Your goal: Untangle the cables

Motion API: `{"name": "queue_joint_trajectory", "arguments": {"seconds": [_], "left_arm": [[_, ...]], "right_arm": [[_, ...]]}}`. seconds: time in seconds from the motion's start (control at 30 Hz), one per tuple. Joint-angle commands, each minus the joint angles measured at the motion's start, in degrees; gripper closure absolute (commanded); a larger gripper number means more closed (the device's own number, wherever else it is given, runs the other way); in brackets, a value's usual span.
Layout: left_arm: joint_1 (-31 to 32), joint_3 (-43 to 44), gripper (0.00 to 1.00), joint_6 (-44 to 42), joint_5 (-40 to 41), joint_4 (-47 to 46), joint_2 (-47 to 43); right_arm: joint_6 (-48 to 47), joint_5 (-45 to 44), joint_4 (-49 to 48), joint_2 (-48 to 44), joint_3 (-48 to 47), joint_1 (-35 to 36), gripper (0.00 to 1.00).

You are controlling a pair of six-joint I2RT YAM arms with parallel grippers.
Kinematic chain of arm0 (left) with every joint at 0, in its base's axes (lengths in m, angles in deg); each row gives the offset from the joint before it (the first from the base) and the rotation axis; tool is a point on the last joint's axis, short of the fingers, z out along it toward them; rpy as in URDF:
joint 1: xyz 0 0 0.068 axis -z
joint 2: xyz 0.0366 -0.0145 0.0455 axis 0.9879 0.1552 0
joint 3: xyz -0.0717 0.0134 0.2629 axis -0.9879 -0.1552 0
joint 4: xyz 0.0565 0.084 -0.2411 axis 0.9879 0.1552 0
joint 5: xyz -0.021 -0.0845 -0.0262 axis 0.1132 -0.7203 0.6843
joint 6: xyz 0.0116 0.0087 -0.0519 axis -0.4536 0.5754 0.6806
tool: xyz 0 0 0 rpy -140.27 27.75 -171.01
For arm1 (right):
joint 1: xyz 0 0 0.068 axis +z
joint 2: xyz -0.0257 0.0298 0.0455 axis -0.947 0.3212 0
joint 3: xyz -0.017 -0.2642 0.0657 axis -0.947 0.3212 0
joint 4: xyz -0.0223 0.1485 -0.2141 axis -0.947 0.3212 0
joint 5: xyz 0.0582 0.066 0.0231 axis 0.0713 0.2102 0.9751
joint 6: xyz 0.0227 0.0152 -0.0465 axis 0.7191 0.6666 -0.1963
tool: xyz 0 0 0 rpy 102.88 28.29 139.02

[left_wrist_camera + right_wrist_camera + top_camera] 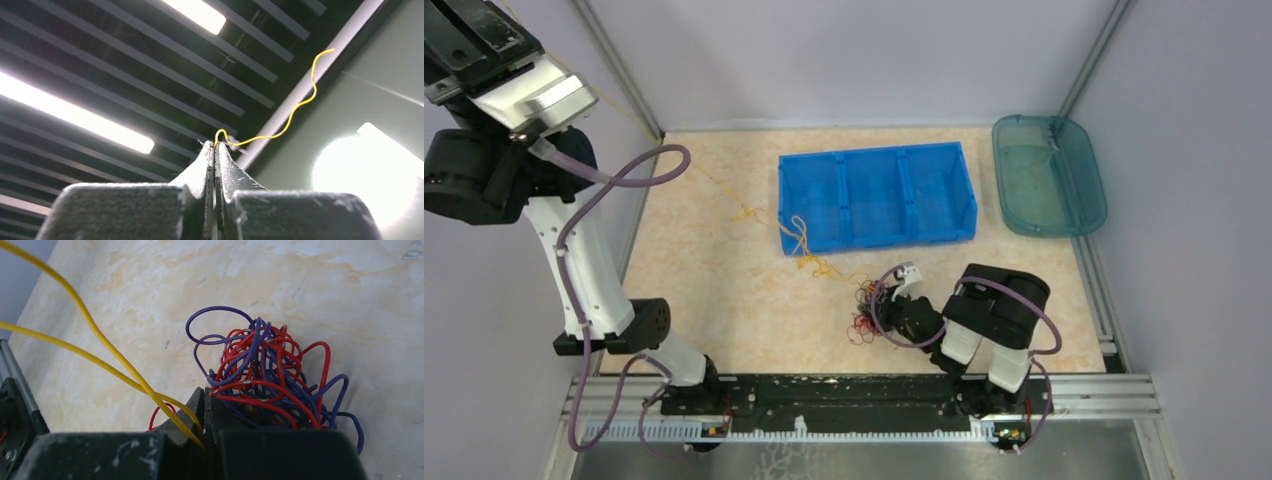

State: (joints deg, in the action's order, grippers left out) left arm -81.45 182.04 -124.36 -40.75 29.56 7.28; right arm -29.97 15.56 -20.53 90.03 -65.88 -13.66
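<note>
The cables lie as a tangle of red and dark purple loops on the beige table, in front of the blue bin. My right gripper is low on the table with its tips against the tangle, shut on yellow cable strands that run into its jaws. My left gripper is lifted high at the far left, pointing at the ceiling, and is shut on the end of a yellow cable. A thin yellow line runs from it down to loose yellow cable on the table.
The blue bin has three compartments, and a pale yellow loop hangs at its front left corner. A teal tray stands at the back right. Grey walls and metal posts enclose the table. The raised left arm fills the top left.
</note>
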Motion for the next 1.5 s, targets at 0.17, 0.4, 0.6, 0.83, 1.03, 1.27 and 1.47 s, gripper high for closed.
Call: {"name": "queue_joint_trajectory", "arguments": {"seconds": [0.17,0.4,0.6,0.83,1.03,1.27,1.47], "left_arm": [[-0.21,1.13,1.0,-24.34,-11.84,-5.01,3.16],[-0.22,-19.19,1.0,-3.41,-8.2,4.4,-10.22],[-0.18,-36.32,1.0,15.86,-9.83,18.32,-20.87],[-0.19,-43.71,1.0,31.02,-13.81,25.09,-26.14],[-0.21,-43.17,1.0,38.43,-15.35,27.18,-27.7],[-0.2,-41.96,1.0,41.37,-16.4,28.76,-28.85],[-0.15,-42.06,1.0,42.31,-17.05,28.85,-29.4]], "right_arm": [[8.26,-15.06,19.31,-3.5,1.57,-1.14,0.91],[-5.78,1.92,23.75,-19.53,-8.47,-0.82,0.48],[-12.92,13.59,37.49,-29.67,-20.14,-0.71,0.31],[-17.07,21.15,40.79,-32.45,-25.99,-0.63,0.28],[-21.11,33.11,39.81,-23.82,-37.9,-0.74,0.29],[-21.71,40.13,33.99,-14.76,-46.85,-0.69,0.3],[-18.6,42.26,28.71,-10.68,-48.13,-0.61,0.3]]}}
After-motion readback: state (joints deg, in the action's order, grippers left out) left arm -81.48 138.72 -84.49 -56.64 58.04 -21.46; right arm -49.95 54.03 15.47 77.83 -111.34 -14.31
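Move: The right hand, shut just above the table, has the red-purple tangle right at its fingertips, the tangle's middle about 1 cm ahead and 1 cm to the right, at the same height. The yellow cable's loose loops lie some 12 cm to its left, 9 cm farther out and about 5 cm higher; the blue bin's middle is roughly 21 cm ahead, 1 cm right and 3 cm up. From the high left hand those loops are about 17 cm ahead, 18 cm right and 80 cm below. Easing a couple of centimetres forward and right, the right hand opens beside the red-purple tangle and lets go of the yellow cable, then climbs over 20 cm and swings some 17 cm left, fingers open, towards the hanging yellow cable, turning counter-clockwise. The left hand, still pinching that cable, sinks about 15 cm and goes forward about 10, drifting right, its upward-pointing fingers tipping some 60 degrees forward. ##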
